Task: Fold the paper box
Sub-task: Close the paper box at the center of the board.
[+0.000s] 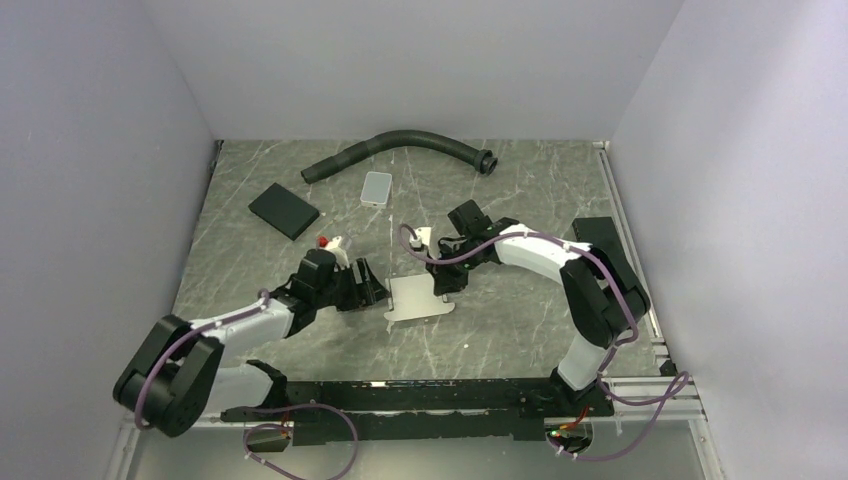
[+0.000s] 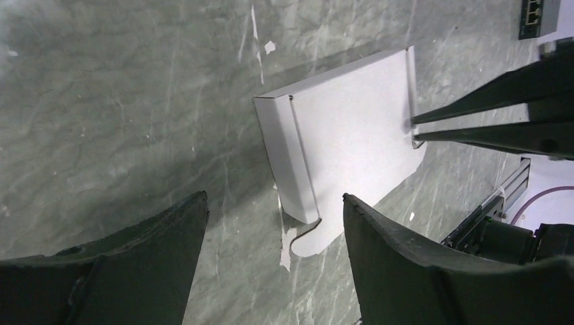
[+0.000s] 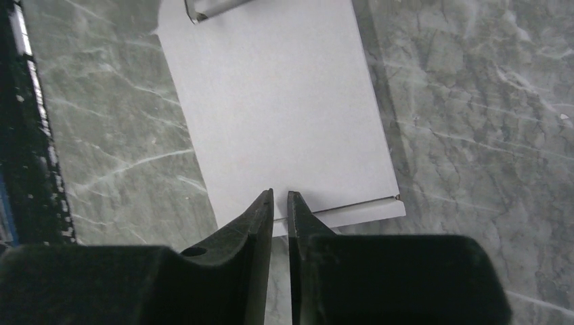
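Note:
The paper box [image 1: 420, 298] lies flat on the marble table between the two arms, a white sheet with one long side folded up into a narrow wall [image 2: 294, 159] and a rounded tab at its near corner. My left gripper [image 2: 274, 200] hovers just short of that wall, jaws wide open with nothing between them. It sits left of the box [image 1: 372, 285] in the top view. My right gripper [image 3: 281, 202] rests at the opposite edge of the box [image 3: 284, 101], over a narrow folded strip. Its fingers [image 2: 474, 122] stand a slim gap apart, clamping nothing that I can see.
A black hose [image 1: 400, 145] curves along the back of the table. A light grey tile [image 1: 377, 187] and a black pad [image 1: 284, 210] lie behind the box on the left. A small red and white object [image 1: 335, 243] sits by the left wrist. A metal rail [image 1: 625, 230] lines the right edge.

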`<state>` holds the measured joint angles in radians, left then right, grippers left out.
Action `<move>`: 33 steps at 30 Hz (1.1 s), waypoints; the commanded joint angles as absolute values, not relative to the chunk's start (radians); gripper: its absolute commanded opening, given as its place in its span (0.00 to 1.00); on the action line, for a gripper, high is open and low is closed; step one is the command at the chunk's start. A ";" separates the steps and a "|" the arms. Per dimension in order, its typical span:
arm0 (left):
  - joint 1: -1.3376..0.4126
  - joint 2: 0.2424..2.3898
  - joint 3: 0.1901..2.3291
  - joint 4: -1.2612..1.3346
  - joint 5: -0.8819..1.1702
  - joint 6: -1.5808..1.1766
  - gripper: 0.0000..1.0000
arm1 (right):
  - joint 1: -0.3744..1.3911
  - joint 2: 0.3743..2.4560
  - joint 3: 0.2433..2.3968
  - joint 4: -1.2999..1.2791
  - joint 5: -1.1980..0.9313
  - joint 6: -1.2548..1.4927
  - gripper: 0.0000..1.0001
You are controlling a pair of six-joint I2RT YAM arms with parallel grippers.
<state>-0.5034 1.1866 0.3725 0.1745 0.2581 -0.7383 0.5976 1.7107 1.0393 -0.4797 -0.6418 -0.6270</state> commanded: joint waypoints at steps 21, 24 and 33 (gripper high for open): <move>-0.499 1.311 0.392 0.308 0.296 -0.792 0.76 | 0.354 1.790 1.052 -0.393 -0.889 -0.200 0.55; -0.499 1.316 0.376 0.335 0.302 -0.803 0.76 | 0.358 1.819 1.055 -0.384 -0.894 -0.179 0.56; -0.499 1.326 0.363 0.362 0.313 -0.813 0.76 | 0.390 1.887 1.078 -0.381 -0.842 -0.137 0.50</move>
<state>-0.5007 1.3197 0.3756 0.3153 0.2989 -0.7998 0.3801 1.8748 1.0519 -0.4011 -0.8585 -0.1623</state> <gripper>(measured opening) 0.760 0.517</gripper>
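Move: The paper box lies lid down between my hands. Its middle is about 5 cm to the left of my right hand and 1 cm back, some 2 cm below; my nearly shut right fingertips are at the lid's right edge. The near flap, still sticking out, lies about 4 cm left and 5 cm back. From my open left hand the box's middle is roughly 8 cm right, 2 cm back and 3 cm down. I lift my right hand off the box's right edge, hopping about 4 cm up, forward and out to the right while the fingers open to about half. Then I bring it back down some 6 cm, drawing back and slightly left, beside the right side wall, wrist turned clockwise about 25 degrees. My left hand only settles a centimetre or so down and rightward by the left wall, fingers still wide. ##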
